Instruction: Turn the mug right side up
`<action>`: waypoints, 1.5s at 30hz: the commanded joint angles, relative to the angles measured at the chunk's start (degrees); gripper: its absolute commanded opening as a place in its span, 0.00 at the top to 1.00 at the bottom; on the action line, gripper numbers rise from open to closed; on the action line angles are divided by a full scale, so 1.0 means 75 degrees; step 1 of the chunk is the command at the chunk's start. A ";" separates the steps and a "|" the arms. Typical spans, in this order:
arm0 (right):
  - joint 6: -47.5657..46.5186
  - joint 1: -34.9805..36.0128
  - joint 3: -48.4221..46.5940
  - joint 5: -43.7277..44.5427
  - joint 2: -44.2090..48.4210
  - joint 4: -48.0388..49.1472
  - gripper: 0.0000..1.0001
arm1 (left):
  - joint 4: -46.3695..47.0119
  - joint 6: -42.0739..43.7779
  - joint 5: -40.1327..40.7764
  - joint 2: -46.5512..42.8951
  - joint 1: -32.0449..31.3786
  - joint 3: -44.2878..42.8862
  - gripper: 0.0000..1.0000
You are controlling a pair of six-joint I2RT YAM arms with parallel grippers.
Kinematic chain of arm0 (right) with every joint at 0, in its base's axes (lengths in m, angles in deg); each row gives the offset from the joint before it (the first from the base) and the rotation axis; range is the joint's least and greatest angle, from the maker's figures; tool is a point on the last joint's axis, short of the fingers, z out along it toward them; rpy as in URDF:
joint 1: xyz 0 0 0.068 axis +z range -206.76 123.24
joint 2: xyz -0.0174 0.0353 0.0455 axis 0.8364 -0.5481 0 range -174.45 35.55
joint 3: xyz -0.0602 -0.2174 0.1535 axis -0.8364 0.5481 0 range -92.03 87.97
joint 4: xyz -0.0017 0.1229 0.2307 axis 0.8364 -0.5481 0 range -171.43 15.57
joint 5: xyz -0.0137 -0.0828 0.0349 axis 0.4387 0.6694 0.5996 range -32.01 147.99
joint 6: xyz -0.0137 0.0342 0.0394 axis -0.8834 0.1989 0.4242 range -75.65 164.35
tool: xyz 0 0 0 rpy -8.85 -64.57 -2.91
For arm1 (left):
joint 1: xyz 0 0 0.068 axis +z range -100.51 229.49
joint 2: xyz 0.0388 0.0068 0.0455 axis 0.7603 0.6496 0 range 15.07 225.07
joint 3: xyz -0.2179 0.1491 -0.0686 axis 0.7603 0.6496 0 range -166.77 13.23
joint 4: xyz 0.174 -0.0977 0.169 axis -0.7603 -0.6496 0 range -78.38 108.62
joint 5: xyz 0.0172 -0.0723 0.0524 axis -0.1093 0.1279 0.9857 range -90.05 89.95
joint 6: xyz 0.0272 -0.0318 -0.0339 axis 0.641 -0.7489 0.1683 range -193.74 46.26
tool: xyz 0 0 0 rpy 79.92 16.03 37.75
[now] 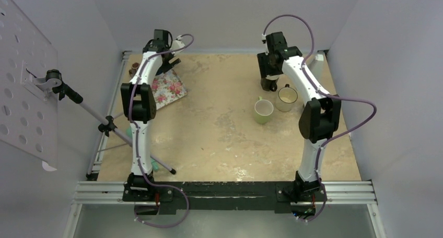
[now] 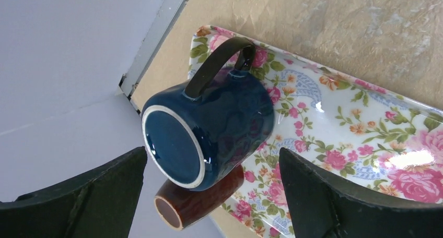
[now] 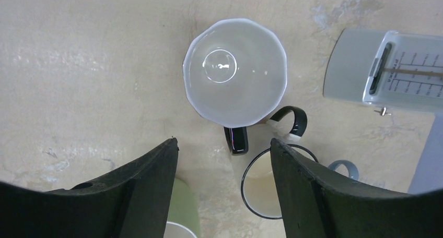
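A dark blue mug [image 2: 209, 133] stands upside down on a floral tray [image 2: 339, 133], its white-ringed base toward the camera and its black handle toward the table. My left gripper [image 2: 212, 150] hovers over it, open, one finger on each side and touching nothing. At the far right, my right gripper [image 3: 223, 141] is open above a mug with a white inside [image 3: 235, 71] and a black handle. That mug stands on the table with its mouth up, free of both fingers. In the top view the left gripper [image 1: 170, 66] is over the tray [image 1: 168, 87]. The right gripper [image 1: 269, 79] is by the cups.
A brown mug [image 2: 196, 204] stands behind the blue one. A green mug [image 1: 263, 111] and a cream mug with a dark rim [image 1: 287, 98] stand near the right gripper. A grey scale [image 3: 389, 71] sits at the back right. A stand [image 1: 104, 126] leans over the left edge.
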 commanded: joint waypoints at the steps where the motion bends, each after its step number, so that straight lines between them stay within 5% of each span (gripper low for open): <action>1: 0.0121 0.0067 0.0326 0.0188 0.0275 0.0191 0.32 | 0.0095 -0.0617 -0.0572 -0.0155 0.0276 -0.0160 0.01; 20: 0.0137 0.0064 0.1385 0.0280 0.0982 0.0465 0.32 | -0.0993 -0.0741 -0.2440 -0.1040 0.0491 0.1458 0.17; 34: 0.0037 0.0065 0.1850 0.0207 0.1350 0.0663 0.32 | -0.1981 0.0589 -0.3466 -0.2502 0.0939 0.3106 0.24; 40: 0.0039 0.0069 0.2094 0.0179 0.1496 0.0678 0.32 | -0.3238 0.1376 -0.3836 -0.3049 0.0956 0.3166 0.31; 45: 0.0132 0.0068 0.2252 0.0189 0.1587 0.0700 0.32 | -0.3124 0.1561 -0.3637 -0.3692 0.0689 0.3056 0.29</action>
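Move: The upturned blue mug sits on the far end of the floral tray, about 5 cm ahead of the left hand and 4 cm below it. The brown cup stands some 10 cm to the mug's left, level with it, while the tray's middle is 4 cm back and 2 cm right of the hand. From the right hand the blue mug lies roughly 68 cm left and 16 cm ahead; its just-set white mug is 8 cm ahead, 10 cm below. The left hand dips about 2.5 cm at the blue mug while its open fingers begin to narrow, then draws back about 16 cm over the tray, dragging the mug towards the robot, its fingers tipping some 20 to 25 degrees more steeply down, turning clockwise and closing by nearly a third, with the height won back by the end. The empty right hand, fingers kept part open, backs about 5 cm away from the upright white mug, sinking, rising part of the way and ending a little lower. ##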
